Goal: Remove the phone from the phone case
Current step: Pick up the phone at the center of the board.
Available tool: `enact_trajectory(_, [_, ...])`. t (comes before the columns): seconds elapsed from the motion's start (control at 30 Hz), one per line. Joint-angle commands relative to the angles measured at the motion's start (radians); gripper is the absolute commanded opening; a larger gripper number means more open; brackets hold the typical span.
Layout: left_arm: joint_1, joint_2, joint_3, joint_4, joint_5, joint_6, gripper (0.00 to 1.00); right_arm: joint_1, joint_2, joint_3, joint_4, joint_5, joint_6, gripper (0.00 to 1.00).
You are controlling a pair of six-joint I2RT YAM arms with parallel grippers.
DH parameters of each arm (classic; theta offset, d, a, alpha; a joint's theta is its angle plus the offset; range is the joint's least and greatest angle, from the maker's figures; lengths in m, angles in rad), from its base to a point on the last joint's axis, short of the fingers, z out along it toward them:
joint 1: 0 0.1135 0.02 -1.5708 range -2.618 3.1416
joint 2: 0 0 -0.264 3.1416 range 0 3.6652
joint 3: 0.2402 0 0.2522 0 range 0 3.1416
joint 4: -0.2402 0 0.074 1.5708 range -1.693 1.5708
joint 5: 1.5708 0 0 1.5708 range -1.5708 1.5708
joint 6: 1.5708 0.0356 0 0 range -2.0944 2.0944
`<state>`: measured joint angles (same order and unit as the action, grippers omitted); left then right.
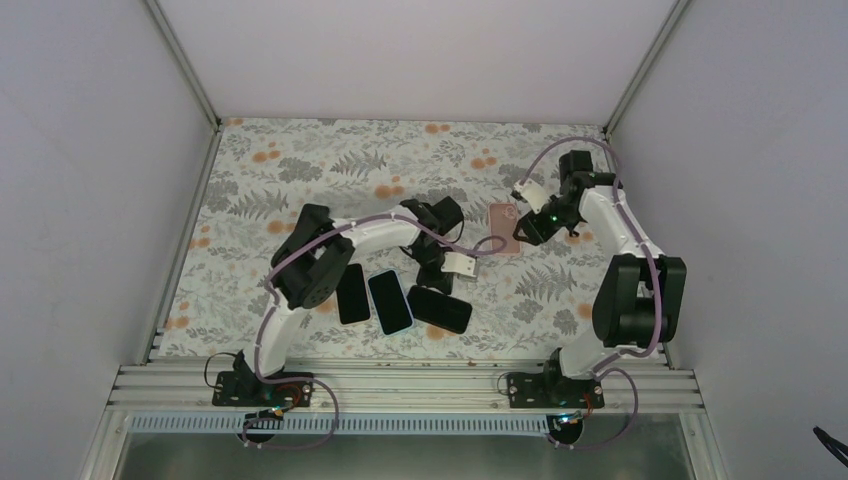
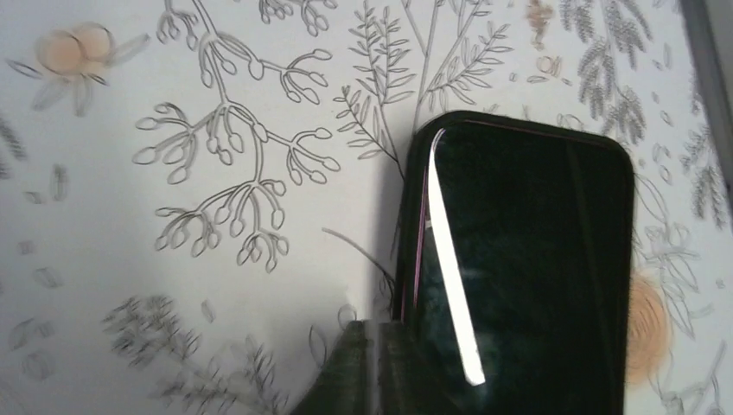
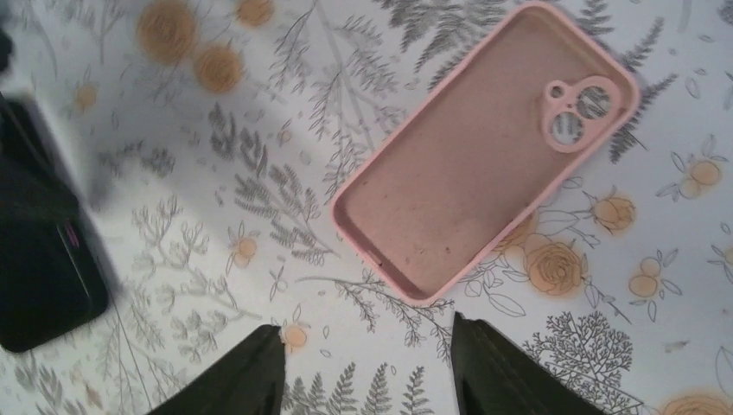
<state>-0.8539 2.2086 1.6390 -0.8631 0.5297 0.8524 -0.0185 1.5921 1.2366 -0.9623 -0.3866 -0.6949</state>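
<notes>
The pink phone case (image 3: 484,147) lies empty on the flowered cloth, inside facing up, camera hole at its far end; it also shows at the back right of the cloth (image 1: 503,228). My right gripper (image 3: 367,346) hangs just short of its near corner, open, with nothing between the fingers. A dark phone (image 2: 527,268) with a black rim and a thin magenta line along its side lies flat, screen up. My left gripper (image 2: 389,363) is shut, its tips resting against that phone's left edge, holding nothing. The same phone (image 1: 439,309) lies below the left gripper (image 1: 437,283).
Two more dark phones (image 1: 352,293) (image 1: 390,301) lie side by side left of the first, under the left arm. A black phone corner (image 3: 43,259) shows at the left edge of the right wrist view. Grey walls close three sides; a metal rail (image 1: 400,385) runs along the near edge.
</notes>
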Motion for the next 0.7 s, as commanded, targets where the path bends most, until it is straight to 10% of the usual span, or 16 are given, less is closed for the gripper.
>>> enact_trajectory(0.0, [0.052, -0.165, -0.011, 0.012, -0.013, -0.028, 0.16, 0.027, -0.020, -0.005, -0.102, -0.037, -0.186, 0.58])
enact_trajectory(0.13, [0.160, -0.271, 0.025, 0.043, -0.056, -0.050, 0.69, 0.185, -0.122, -0.116, -0.074, 0.021, -0.190, 0.82])
enact_trajectory(0.2, [0.214, -0.320, 0.039, 0.047, -0.053, -0.059, 0.81, 0.282, -0.164, -0.161, -0.050, 0.054, -0.132, 0.99])
enact_trajectory(0.33, [0.290, -0.432, 0.007, 0.085, -0.099, -0.080, 0.98, 0.446, -0.215, -0.227, 0.011, 0.069, -0.004, 1.00])
enact_trajectory(0.67, [0.402, -0.587, -0.187, 0.214, -0.238, -0.161, 1.00, 0.800, -0.123, -0.322, 0.179, 0.272, 0.221, 1.00])
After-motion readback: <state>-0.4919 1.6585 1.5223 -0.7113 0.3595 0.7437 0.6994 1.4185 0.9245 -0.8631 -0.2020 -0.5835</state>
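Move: The bare black phone at the centre of the board lies about 22 cm to the right hand's left, some 16 cm back towards the base and 11 cm below it. The blue-cased phone stands about 12 cm farther left than it and 2 cm farther out. The pink case is about 7 cm left and 3 cm ahead of the right hand. From the left hand, the black phone's middle is 5 cm back, 2 cm right and just below. Towards the centre phone's right-hand end comes the right hand, about 20 cm diagonally back and left, level at first and then sinking some 5 cm, while it turns about 30 degrees counter-clockwise and its half-open fingers spread wide. The left hand's shut fingers come free of the phone's far edge, open wide and clear off upward, forward and left, rising about 20 cm. ##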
